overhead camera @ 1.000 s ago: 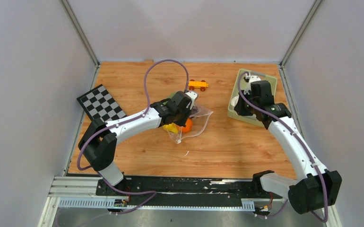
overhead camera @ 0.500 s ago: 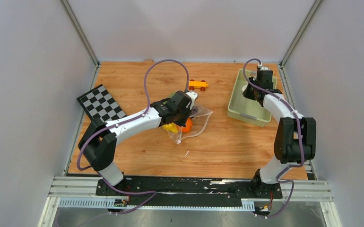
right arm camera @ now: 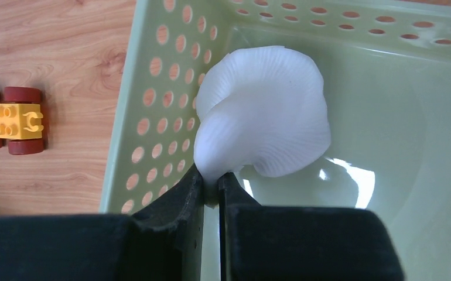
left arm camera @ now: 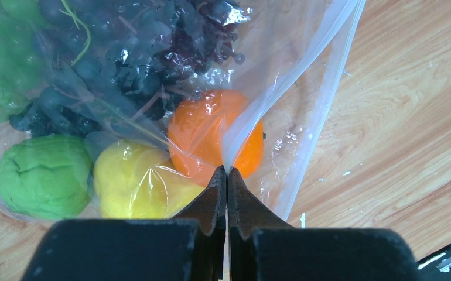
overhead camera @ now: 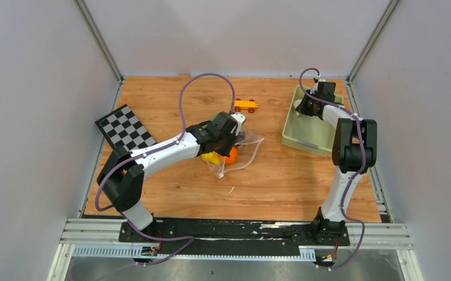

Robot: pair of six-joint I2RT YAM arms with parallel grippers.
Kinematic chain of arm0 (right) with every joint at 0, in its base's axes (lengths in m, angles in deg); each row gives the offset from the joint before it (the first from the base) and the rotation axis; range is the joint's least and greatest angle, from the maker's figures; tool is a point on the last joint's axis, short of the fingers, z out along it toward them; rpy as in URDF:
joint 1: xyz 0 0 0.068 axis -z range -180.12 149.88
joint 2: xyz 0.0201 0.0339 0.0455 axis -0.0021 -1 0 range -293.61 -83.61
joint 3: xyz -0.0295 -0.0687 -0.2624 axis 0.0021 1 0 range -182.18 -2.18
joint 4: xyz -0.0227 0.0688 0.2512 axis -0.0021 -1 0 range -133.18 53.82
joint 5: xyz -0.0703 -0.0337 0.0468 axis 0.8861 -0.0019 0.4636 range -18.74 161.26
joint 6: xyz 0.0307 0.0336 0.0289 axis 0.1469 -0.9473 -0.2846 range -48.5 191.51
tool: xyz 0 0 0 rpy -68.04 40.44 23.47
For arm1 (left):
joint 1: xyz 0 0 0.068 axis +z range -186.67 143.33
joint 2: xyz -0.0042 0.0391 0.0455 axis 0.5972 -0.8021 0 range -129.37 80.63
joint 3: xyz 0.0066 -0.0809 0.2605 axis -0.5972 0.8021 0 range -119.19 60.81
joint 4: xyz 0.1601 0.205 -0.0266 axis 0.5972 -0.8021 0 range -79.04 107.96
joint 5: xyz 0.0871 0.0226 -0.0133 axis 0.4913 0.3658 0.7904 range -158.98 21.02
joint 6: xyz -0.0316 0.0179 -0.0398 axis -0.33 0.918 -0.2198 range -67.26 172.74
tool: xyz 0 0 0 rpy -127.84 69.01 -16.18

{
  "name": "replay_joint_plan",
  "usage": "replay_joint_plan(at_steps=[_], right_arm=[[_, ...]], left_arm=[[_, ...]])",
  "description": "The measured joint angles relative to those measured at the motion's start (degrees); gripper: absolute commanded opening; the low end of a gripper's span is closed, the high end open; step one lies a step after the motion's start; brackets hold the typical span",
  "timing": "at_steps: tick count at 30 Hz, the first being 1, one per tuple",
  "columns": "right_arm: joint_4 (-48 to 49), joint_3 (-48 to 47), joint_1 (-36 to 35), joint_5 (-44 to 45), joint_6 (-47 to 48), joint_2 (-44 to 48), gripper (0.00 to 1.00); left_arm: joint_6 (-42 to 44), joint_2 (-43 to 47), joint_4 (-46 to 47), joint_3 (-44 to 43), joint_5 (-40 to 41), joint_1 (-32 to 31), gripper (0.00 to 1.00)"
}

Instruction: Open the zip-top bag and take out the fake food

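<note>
The clear zip-top bag [overhead camera: 241, 153] lies mid-table. In the left wrist view the bag [left arm camera: 296, 111] holds an orange ball [left arm camera: 202, 137], a yellow lemon [left arm camera: 132, 181], a green piece [left arm camera: 41, 175] and dark purple grapes [left arm camera: 135, 52]. My left gripper [left arm camera: 227, 172] is shut on the bag's plastic edge, and shows in the top view [overhead camera: 230, 137]. My right gripper [right arm camera: 211, 178] is shut on the white mushroom [right arm camera: 267, 126] and holds it inside the green bin [right arm camera: 422, 146], at the bin's far end in the top view [overhead camera: 305, 105].
An orange-yellow toy car [overhead camera: 245, 105] sits behind the bag and shows in the right wrist view [right arm camera: 9, 120] left of the bin's perforated wall. A checkerboard card [overhead camera: 125, 127] lies at the left. Grey walls enclose the table.
The right arm has swung from the bin's near side to its far end with the mushroom. The left arm and the bag have not moved.
</note>
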Motion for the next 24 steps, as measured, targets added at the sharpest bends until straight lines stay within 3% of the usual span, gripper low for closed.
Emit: replay_joint_plan(at_steps=[5, 7, 14, 19, 24], right_arm=[[0.1, -1.0, -0.1, -1.8, 0.5, -1.5, 0.49], [0.1, -1.1, -0.1, -1.8, 0.7, -1.5, 0.55], [-1.4, 0.9, -0.1, -0.3, 1.6, 2.3, 0.69], [-2.5, 6.1, -0.5, 0.9, 1.1, 12.0, 0.79], [-3.0, 12.6, -2.9, 1.3, -0.9, 22.8, 0.81]], left_arm=[[0.2, 0.0, -0.2, 0.0, -0.2, 0.0, 0.00], [0.2, 0.0, -0.2, 0.0, -0.4, 0.0, 0.00], [0.3, 0.0, -0.4, -0.2, -0.5, 0.0, 0.00], [0.3, 0.0, -0.4, -0.2, -0.9, 0.0, 0.00], [0.3, 0.0, -0.4, -0.2, -1.6, 0.0, 0.00]])
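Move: The right hand still pinches the white mushroom by its stalk, its cap about 3 cm ahead and 1 cm below the fingertips, low inside the green basket near the far left corner. The basket's middle is some 6 cm back and 5 cm to the right, about level in height. The toy truck is roughly 22 cm left and 1 cm ahead, the bag about 29 cm left and 16 cm back. From the left hand, the basket's middle is some 17 cm ahead and 34 cm right. Barely moving at first, the right hand spreads its fingers from nearly shut to wide and lets go of the mushroom's stalk low in the basket's far left corner. Then it lifts away about 9 cm and draws back some 6 cm, drifting slightly left at the end, fingertips tilting a little upward. The left hand keeps its pinch on the bag's edge. ##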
